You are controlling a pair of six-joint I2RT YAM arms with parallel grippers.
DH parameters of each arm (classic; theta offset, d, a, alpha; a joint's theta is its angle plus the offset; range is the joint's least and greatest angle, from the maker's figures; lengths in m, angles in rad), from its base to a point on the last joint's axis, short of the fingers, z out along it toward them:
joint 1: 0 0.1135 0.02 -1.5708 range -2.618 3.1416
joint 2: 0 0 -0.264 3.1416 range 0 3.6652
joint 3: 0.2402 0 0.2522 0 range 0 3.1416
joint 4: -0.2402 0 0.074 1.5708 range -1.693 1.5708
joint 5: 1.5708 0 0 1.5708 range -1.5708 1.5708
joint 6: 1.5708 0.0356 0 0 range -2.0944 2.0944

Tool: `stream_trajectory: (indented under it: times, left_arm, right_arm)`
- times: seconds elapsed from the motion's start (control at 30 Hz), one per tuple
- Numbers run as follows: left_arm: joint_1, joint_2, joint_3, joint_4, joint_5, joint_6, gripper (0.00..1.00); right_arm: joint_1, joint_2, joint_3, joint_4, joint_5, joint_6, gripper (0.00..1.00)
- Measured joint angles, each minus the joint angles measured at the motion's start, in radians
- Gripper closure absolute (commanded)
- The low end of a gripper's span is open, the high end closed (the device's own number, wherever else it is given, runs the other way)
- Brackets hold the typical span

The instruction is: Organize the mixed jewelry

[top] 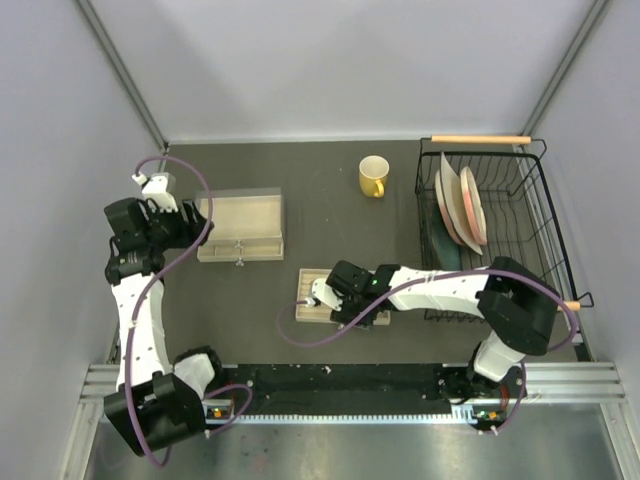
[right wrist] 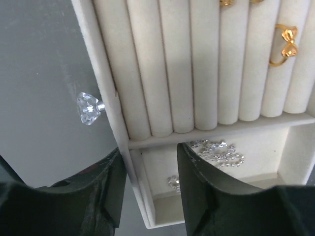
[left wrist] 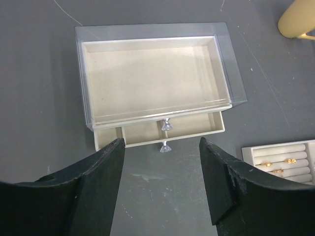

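Observation:
The mixed jewelry lies in a cream slotted tray (right wrist: 112,93). A gold ring (right wrist: 286,43) sits between the rolls, and a silvery glittery cluster (right wrist: 219,150) and a smaller silvery piece (right wrist: 173,182) lie in the end compartment. My right gripper (right wrist: 150,157) is open and straddles the tray's side wall, one finger outside and one inside that compartment, holding nothing. My left gripper (left wrist: 161,164) hangs open and empty above the table, at the left side of the clear-lidded box (left wrist: 152,73). The box's drawer (left wrist: 157,132) is pulled out a little. More gold rings (left wrist: 290,161) show in the left wrist view.
A yellow mug (top: 373,176) stands at the back centre. A black wire dish rack (top: 535,215) with plates (top: 463,205) fills the right side. Crystal knobs stick out of the box drawer (left wrist: 165,146) and the tray (right wrist: 88,108).

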Motion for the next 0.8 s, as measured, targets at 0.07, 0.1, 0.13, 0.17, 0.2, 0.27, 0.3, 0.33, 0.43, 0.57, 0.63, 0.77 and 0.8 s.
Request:
stream_trajectory:
  times: [0.07, 0.1, 0.13, 0.17, 0.2, 0.27, 0.3, 0.33, 0.43, 0.57, 0.63, 0.77, 0.8]
  left_arm:
    - [0.004, 0.008, -0.002, 0.005, 0.0, 0.0, 0.33]
    - [0.006, 0.011, -0.002, 0.008, 0.0, 0.0, 0.33]
    - [0.007, 0.017, -0.002, 0.013, -0.001, 0.0, 0.33]
    - [0.008, 0.02, -0.002, 0.017, -0.002, 0.0, 0.33]
    - [0.008, 0.024, -0.002, 0.021, -0.005, 0.0, 0.33]
    - [0.01, 0.034, -0.002, 0.029, -0.013, 0.0, 0.33]
    - [0.011, 0.039, -0.002, 0.034, -0.02, 0.0, 0.33]
    - [0.012, 0.046, -0.002, 0.04, -0.029, 0.001, 0.33]
    - [0.015, 0.074, 0.0, 0.064, -0.062, 0.002, 0.32]
    - [0.016, 0.14, 0.034, 0.083, -0.119, -0.001, 0.32]
    - [0.016, 0.185, 0.063, 0.097, -0.149, -0.003, 0.32]
    - [0.017, 0.284, 0.13, 0.124, -0.196, -0.018, 0.32]
    - [0.017, 0.31, 0.146, 0.131, -0.208, -0.024, 0.32]
  right_arm:
    - [0.008, 0.021, 0.008, 0.008, 0.002, 0.004, 0.74]
    - [0.012, 0.024, 0.011, 0.008, 0.005, 0.007, 0.79]
    - [0.017, 0.029, 0.016, 0.005, 0.007, 0.009, 0.84]
    - [0.019, 0.03, 0.019, 0.005, 0.009, 0.008, 0.9]
    - [0.024, 0.032, 0.021, 0.009, 0.014, 0.008, 0.92]
    - [0.029, 0.033, 0.023, 0.009, 0.016, 0.01, 0.99]
    - [0.03, 0.033, 0.024, 0.008, 0.016, 0.009, 1.0]
    - [0.031, 0.033, 0.027, 0.005, 0.017, 0.009, 1.0]
    - [0.029, 0.034, 0.043, -0.011, 0.025, 0.006, 1.0]
    - [0.028, 0.034, 0.089, -0.061, 0.03, -0.008, 1.0]
    - [0.028, 0.033, 0.125, -0.09, 0.032, -0.019, 1.0]
    - [0.028, 0.033, 0.202, -0.136, 0.041, -0.043, 1.0]
    - [0.028, 0.033, 0.222, -0.145, 0.045, -0.049, 1.0]
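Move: The jewelry tray's front wall runs between the right hand's open fingers, just right of its divider; the tray's middle lies about 5 cm ahead and 3 cm left. Its knob is some 3 cm left and 1 cm back, the silver chain about 5 cm ahead and 3 cm right, and the gold rings roughly 7 cm ahead and 8 cm left, all about level with that hand. From the left hand, the tray's middle is some 30 cm right, 10 cm back and 21 cm lower. The right hand eases about 1 cm left as its fingers close on the tray's front wall, one pad outside and one inside the chain compartment, then it rises about 5 cm with the pinched tray, drifting some 2 cm more to the left and 2 cm forward, towards the display box. Meanwhile the empty left hand draws away from the display box, about 7 cm forward and nearly as far left, sinking slightly and turning some 10 degrees counter-clockwise, its fingers staying open. ##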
